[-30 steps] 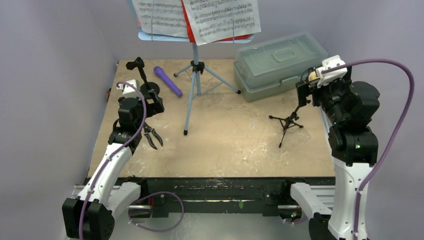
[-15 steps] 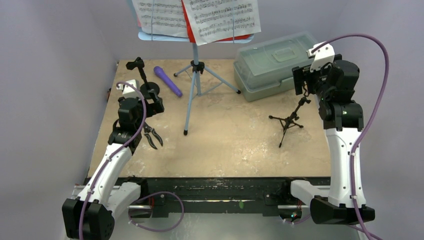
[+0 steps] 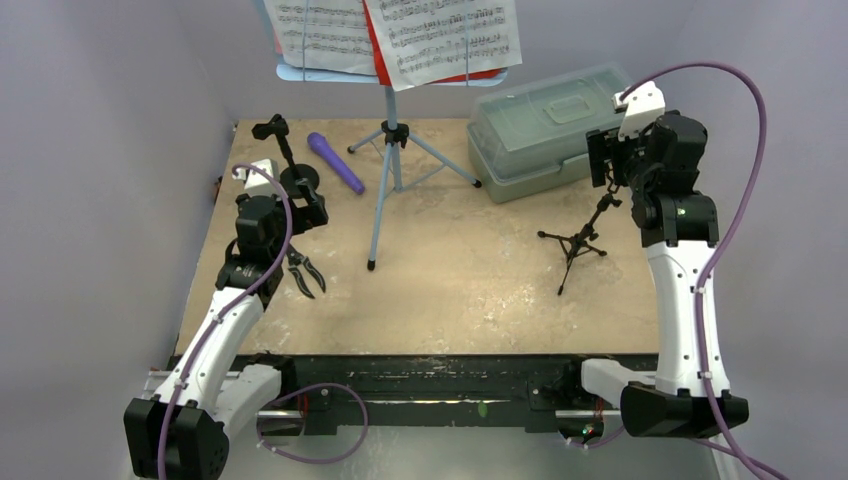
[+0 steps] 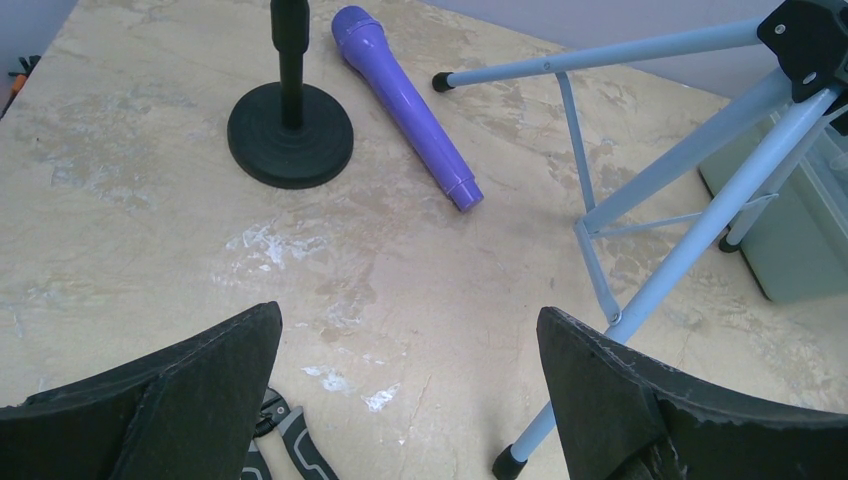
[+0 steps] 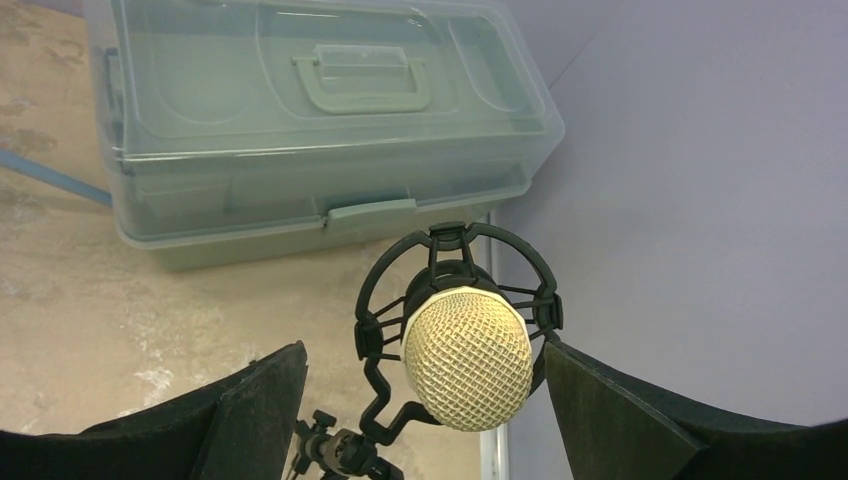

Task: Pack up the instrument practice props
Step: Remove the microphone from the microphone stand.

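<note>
A tan microphone [image 5: 467, 358] sits in the ring [image 5: 455, 265] of the black tripod holder [image 3: 577, 245]. My right gripper [image 5: 422, 350] is open, one finger on each side of the mic head, with gaps showing on both sides; from above it hangs at the holder's top [image 3: 605, 165]. My left gripper [image 4: 408, 312] is open with nothing in it, well above the table at the left [image 3: 312, 208]. Beyond it lie a purple microphone [image 4: 405, 105] and a round-base holder [image 4: 290, 120]. The pale-blue music rack [image 3: 390, 150] stands mid-table, carrying sheet-music pages [image 3: 440, 35].
A translucent grey-green lidded box [image 3: 555, 125] stands shut at the back right, just behind the tripod holder. Black pliers [image 3: 305, 275] lie on the table under my left gripper. A rack leg [image 4: 680, 170] runs close to the left gripper's right finger. Walls enclose the table.
My right arm has swung left and away from me, bringing its open gripper around the tan mic head. The left arm has not moved.
</note>
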`<move>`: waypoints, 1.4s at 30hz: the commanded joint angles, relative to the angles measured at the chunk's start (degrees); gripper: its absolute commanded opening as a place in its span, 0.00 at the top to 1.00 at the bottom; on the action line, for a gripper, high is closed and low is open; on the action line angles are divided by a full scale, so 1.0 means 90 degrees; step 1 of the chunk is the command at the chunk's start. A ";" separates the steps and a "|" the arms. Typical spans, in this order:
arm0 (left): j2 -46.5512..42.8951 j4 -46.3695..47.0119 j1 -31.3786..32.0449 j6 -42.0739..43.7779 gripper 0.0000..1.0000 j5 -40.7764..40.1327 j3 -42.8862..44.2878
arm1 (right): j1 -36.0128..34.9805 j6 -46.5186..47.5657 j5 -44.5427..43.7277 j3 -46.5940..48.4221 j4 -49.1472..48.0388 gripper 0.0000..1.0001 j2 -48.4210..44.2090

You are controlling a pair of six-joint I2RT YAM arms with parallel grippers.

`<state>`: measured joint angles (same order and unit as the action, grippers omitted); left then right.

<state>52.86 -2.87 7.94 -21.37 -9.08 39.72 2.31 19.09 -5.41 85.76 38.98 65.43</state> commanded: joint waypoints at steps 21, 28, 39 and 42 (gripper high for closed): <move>-0.0131 0.0028 -0.0004 0.0186 0.00 0.0030 0.0244 | 0.0066 0.0096 -0.0580 -0.0374 -0.0589 0.36 0.0128; -0.0131 0.0026 -0.0004 0.0186 0.00 0.0028 0.0244 | 0.0076 0.0196 -0.0644 -0.0448 -0.0619 0.45 0.0075; -0.0119 0.0031 -0.0004 0.0196 0.00 0.0040 0.0234 | 0.0079 0.0413 -0.0604 -0.0153 -0.0766 0.85 -0.0292; -0.0121 0.0027 -0.0004 0.0194 0.00 0.0051 0.0239 | 0.0082 0.0416 -0.0415 0.0109 -0.0746 0.91 -0.0477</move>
<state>52.80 -3.14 7.94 -21.15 -9.10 39.72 2.81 21.91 -10.66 82.26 34.46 64.66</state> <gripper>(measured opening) 0.996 0.526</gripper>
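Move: The microphone's gold head stands just off my right fingertips, its middle about 3 cm ahead, 2 cm to the right and 3 cm below. Its tripod stand runs down beneath it, the stand's middle some 17 cm below my hand and about 1 cm ahead. The green box sits beyond, roughly 22 cm ahead, 5 cm left and 25 cm lower. From my left hand the microphone is about 60 cm right, 3 cm ahead and 13 cm higher. I close my right fingers around the microphone's gold head, from nearly wide open to about half, while easing the hand some 2 cm right and about 1 cm forward and down, turning it 5 degrees clockwise. Once the pads pinch both sides of the head, I start drawing back and up, about 1 cm each way. ##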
